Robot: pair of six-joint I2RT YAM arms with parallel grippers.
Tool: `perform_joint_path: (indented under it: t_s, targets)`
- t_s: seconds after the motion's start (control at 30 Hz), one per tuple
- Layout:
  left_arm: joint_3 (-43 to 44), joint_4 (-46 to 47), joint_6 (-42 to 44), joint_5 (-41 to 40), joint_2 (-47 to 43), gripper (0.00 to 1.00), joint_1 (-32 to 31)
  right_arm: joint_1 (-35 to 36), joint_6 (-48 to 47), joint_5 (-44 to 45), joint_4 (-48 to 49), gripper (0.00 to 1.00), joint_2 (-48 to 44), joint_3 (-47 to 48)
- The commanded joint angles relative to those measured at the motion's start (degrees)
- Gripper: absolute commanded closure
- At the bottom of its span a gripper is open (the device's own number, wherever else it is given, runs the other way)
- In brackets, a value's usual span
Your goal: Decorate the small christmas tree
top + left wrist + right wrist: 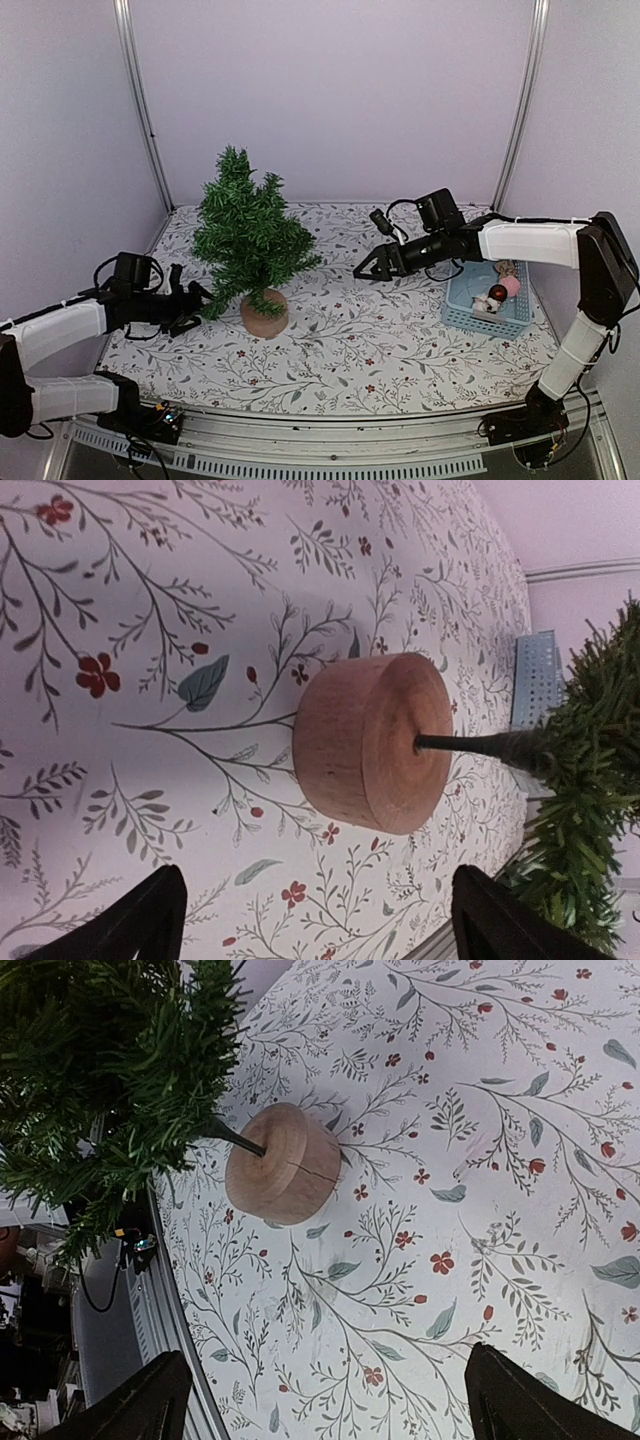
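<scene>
The small christmas tree (248, 232) stands upright left of the table's middle, dark green on a round tan wooden base (264, 314). Just left of the base, low over the cloth, my left gripper (195, 303) is open and empty. In the left wrist view the base (370, 742) and thin trunk (480, 745) lie ahead of the spread left gripper (315, 925). My right gripper (368, 268) hovers open and empty to the right of the tree. The right wrist view shows the base (282, 1163) and foliage (110, 1080) well beyond the right gripper (330, 1405).
A light-blue basket (455, 300) sits at the right, under the right forearm. It holds a brown ball (497, 293), a pink ornament (511, 286) and other small pieces. A floral cloth (380, 340) covers the table, with walls close on three sides.
</scene>
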Motion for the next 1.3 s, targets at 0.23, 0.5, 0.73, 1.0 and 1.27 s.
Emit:
perform_joint_path:
  t_s: [0.23,0.5,0.73,1.0,1.27]
  targets:
    - [-3.7,21.8,-10.4,1.6,8.5,0.14,-11.8,0.4,0.3,-1.4,1.3,0.01,0.9,-1.6]
    - [-2.6,30.5,-12.7,1.0,18.3,0.28,-14.0,0.4,0.4,-0.3,0.6,0.01,0.1,-2.3]
    - [-1.0,36.1,-13.2,0.7,26.1,0.44,-16.6,0.3,0.9,0.2,0.4,0.01,-1.4,-3.9]
    - [6.2,40.6,-12.5,0.2,36.7,0.59,-18.5,-1.4,2.3,-0.1,0.4,0.01,-3.9,-4.8]
    - [21.3,40.4,-11.2,1.6,50.5,0.64,-21.8,-6.4,2.9,-0.2,-1.8,0.01,-7.9,-5.7]
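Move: The tree's wooden base stands about 12 cm to the right of the left hand, some 4 cm farther out and about 7 cm lower. The tree's foliage rises over the base, its middle roughly 12 cm above the left hand. The right gripper is about 35 cm to the right of the left hand, 6 cm farther out and 6 cm higher; from it the base lies some 23 cm left, 3 cm nearer and 13 cm below. Rightward and down goes the left hand, sinking about 5 cm under the branches to the wooden base while its fingers narrow to roughly a third open; it then sweeps forward and right, fingertips meeting the base's left side and pushing it along, some 15 cm to the right in all. The right hand, wide open, dips slightly, rises again and eases 3 cm right. ##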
